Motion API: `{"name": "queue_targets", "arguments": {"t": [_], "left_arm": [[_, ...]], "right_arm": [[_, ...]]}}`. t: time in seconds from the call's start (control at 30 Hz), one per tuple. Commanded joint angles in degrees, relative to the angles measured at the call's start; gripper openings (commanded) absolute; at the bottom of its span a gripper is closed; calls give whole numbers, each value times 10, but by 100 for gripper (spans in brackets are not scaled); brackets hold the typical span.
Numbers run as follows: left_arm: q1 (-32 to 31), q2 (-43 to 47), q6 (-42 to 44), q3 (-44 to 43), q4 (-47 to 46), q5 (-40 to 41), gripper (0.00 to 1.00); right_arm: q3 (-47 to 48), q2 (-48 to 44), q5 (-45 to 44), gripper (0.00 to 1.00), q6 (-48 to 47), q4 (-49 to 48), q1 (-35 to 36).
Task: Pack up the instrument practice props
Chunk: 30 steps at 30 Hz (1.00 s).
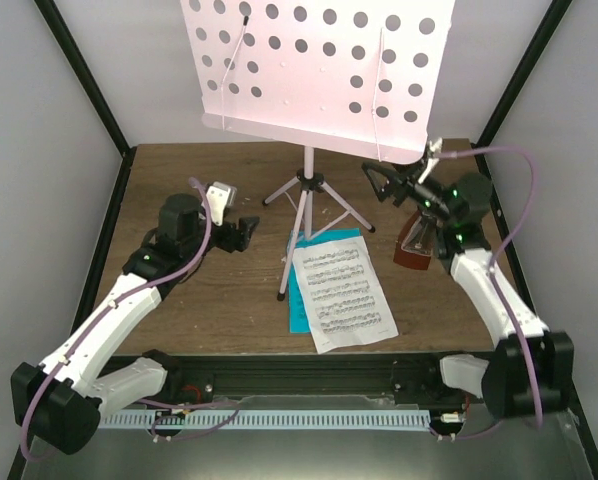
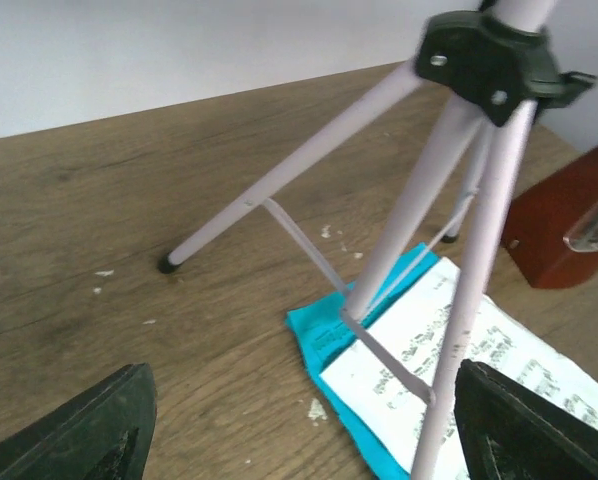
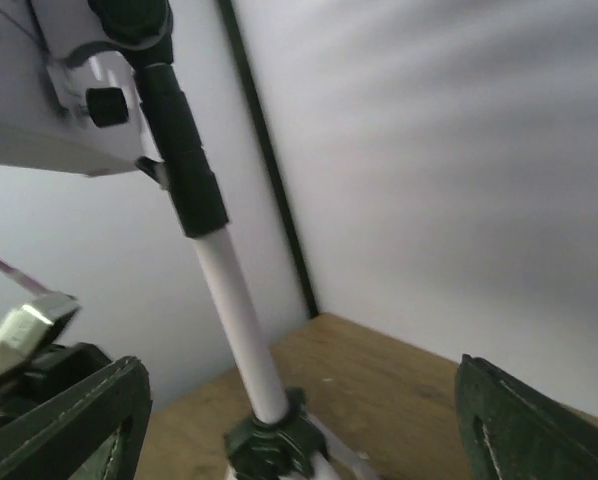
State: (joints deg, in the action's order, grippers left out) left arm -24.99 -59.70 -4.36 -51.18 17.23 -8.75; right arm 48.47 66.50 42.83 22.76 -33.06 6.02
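The pale pink music stand has its hole-dotted desk [image 1: 319, 70] high at the back and its tripod [image 1: 307, 195] on the wooden table. A white music sheet [image 1: 344, 295] lies over a cyan one [image 1: 297, 300] beside the front tripod leg. The brown metronome [image 1: 416, 248] stands right of them, under my right arm. My left gripper [image 1: 241, 232] is open, left of the tripod. In the left wrist view the gripper [image 2: 299, 440] faces the tripod legs [image 2: 279, 190] and the cyan sheet [image 2: 324, 335], holding nothing. My right gripper [image 1: 389, 183] is open near the desk's lower right corner; in the right wrist view the gripper [image 3: 299, 430] faces the stand's pole [image 3: 234, 310].
Grey walls with black frame posts [image 1: 94, 90] close in the table on the left, back and right. The stand's black hub [image 2: 489, 60] joins the three legs. Small white flecks [image 2: 329, 232] dot the wood near the sheets.
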Motion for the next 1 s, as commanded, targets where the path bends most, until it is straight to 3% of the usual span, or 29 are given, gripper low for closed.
{"name": "queue_targets", "arguments": {"t": [0.0,0.07,0.27,0.4,0.6,0.8,0.97], "left_arm": [[-10,13,14,10,-25,-71,82],[-14,10,6,14,-37,-111,80],[-23,-34,-78,13,-113,-237,70],[-23,-93,-94,-44,-79,-245,58],[-32,-150,-85,-76,-70,-246,56],[-42,-200,-65,-104,-47,-247,47],[-43,-234,-50,-119,-41,-234,47]], "right_arm": [[79,87,173,82,131,-108,-2],[103,121,190,80,151,-156,4],[220,200,219,78,126,-114,45],[277,246,237,73,115,-120,72],[368,323,248,63,117,-115,97],[409,357,248,47,75,-81,114],[418,372,263,45,90,-101,121]]}}
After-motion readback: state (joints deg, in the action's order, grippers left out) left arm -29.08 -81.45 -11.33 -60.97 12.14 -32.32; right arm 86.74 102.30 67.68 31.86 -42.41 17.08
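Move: My left hand goes for the music stand's front leg, some 13 cm to its right, 4 cm ahead and 8 cm lower; the tripod hub is 16 cm right, 8 cm ahead, slightly above, and the white sheet 23 cm right, roughly level, 25 cm below. For my right hand the stand's upright pole is about 18 cm left, 5 cm ahead, a little higher. From that hand the red metronome lies 12 cm right, 7 cm ahead, 34 cm below. I bring both hands in on the stand from opposite sides, fingers narrowing to about half open. My right hand sweeps some 13 cm left behind the tray to the black-sleeved pole, drifting slightly forward and up and turning about 35 degrees counter-clockwise; my left hand travels about 11 cm right to the front leg, turning clockwise and tipping downward as it sinks about 3 cm late on. No grip is plain yet. ##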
